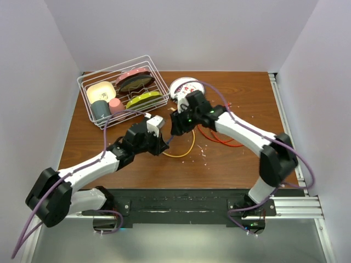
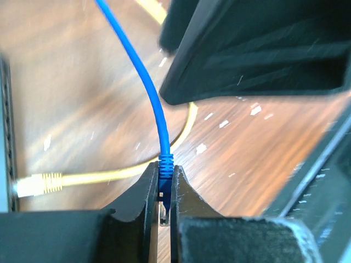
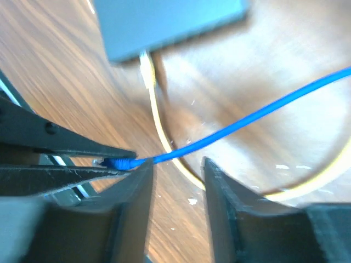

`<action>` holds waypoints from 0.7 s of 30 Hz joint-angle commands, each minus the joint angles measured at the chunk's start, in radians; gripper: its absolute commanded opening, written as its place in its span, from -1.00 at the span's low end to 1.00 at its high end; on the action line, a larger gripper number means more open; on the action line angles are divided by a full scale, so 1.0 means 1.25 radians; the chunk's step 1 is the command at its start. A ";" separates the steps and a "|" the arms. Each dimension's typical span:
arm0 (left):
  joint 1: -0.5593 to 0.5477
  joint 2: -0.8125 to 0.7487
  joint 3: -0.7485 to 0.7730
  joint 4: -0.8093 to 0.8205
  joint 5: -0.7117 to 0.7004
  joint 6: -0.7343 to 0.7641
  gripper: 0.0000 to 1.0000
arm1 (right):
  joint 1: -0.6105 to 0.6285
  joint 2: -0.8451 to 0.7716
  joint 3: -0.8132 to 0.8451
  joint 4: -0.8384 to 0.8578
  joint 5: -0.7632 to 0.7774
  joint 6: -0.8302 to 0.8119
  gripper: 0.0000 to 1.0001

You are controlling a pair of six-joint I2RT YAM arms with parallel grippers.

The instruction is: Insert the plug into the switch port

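My left gripper point(image 2: 164, 176) is shut on the blue plug point(image 2: 165, 167), whose blue cable point(image 2: 145, 82) rises up and away. The black switch point(image 3: 164, 22) lies flat at the top of the right wrist view, with a yellow plug point(image 3: 147, 68) in one socket. Only its socket edge point(image 2: 4, 137) shows at the far left of the left wrist view. My right gripper point(image 3: 176, 164) is open, its jaws clear of the blue cable point(image 3: 247, 118), which runs just beyond their tips. In the top view both grippers point(image 1: 164, 137) point(image 1: 178, 125) meet at mid-table, and the switch is mostly hidden beneath them.
A wire dish rack point(image 1: 88, 82) with bowls and cups stands at the back left. A round patterned white plate point(image 1: 184, 86) sits behind the right gripper. A yellow cable point(image 1: 184, 155) loops in front of the grippers and a red cable point(image 1: 219, 139) lies to the right.
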 commanded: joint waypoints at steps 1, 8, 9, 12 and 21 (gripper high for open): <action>0.035 -0.041 0.094 -0.051 0.144 0.052 -1.00 | -0.015 -0.140 -0.020 0.022 -0.005 -0.081 0.12; 0.079 -0.007 0.167 -0.068 0.347 0.077 -1.00 | -0.013 -0.304 -0.117 0.107 -0.063 -0.109 0.83; 0.083 -0.005 0.187 -0.069 0.362 0.080 -1.00 | -0.014 -0.320 -0.125 0.108 -0.070 -0.113 0.91; 0.094 -0.005 0.216 -0.094 0.425 0.084 -1.00 | -0.014 -0.336 -0.147 0.120 -0.124 -0.120 0.97; 0.096 -0.002 0.280 -0.171 0.572 0.146 -1.00 | -0.014 -0.338 -0.153 0.137 -0.262 -0.126 0.95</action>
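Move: The left hand already has the blue plug in its fingers, about 9 cm above the wood. From this hand the switch lies some 12 cm ahead, 8 cm to its left and 8 cm down, and the yellow plug about 6 cm ahead, 5 cm left and as low. The right hand has already let go; for it the blue plug is roughly 7 cm back, 5 cm left and 3 cm lower, and the switch about 5 cm ahead, 13 cm left and 11 cm down. The left hand keeps its pinch on the blue plug and carries it some 11 cm up, drifting a little right and back away from the switch, while its fingers swing about 25 degrees clockwise and tip up towards level. The right hand, from half open, spreads its fingers wide as it shoots up about 11 cm, then comes back some 6 cm towards the plug in the left fingers, its own fingertips tilting up and turning a little counter-clockwise. ##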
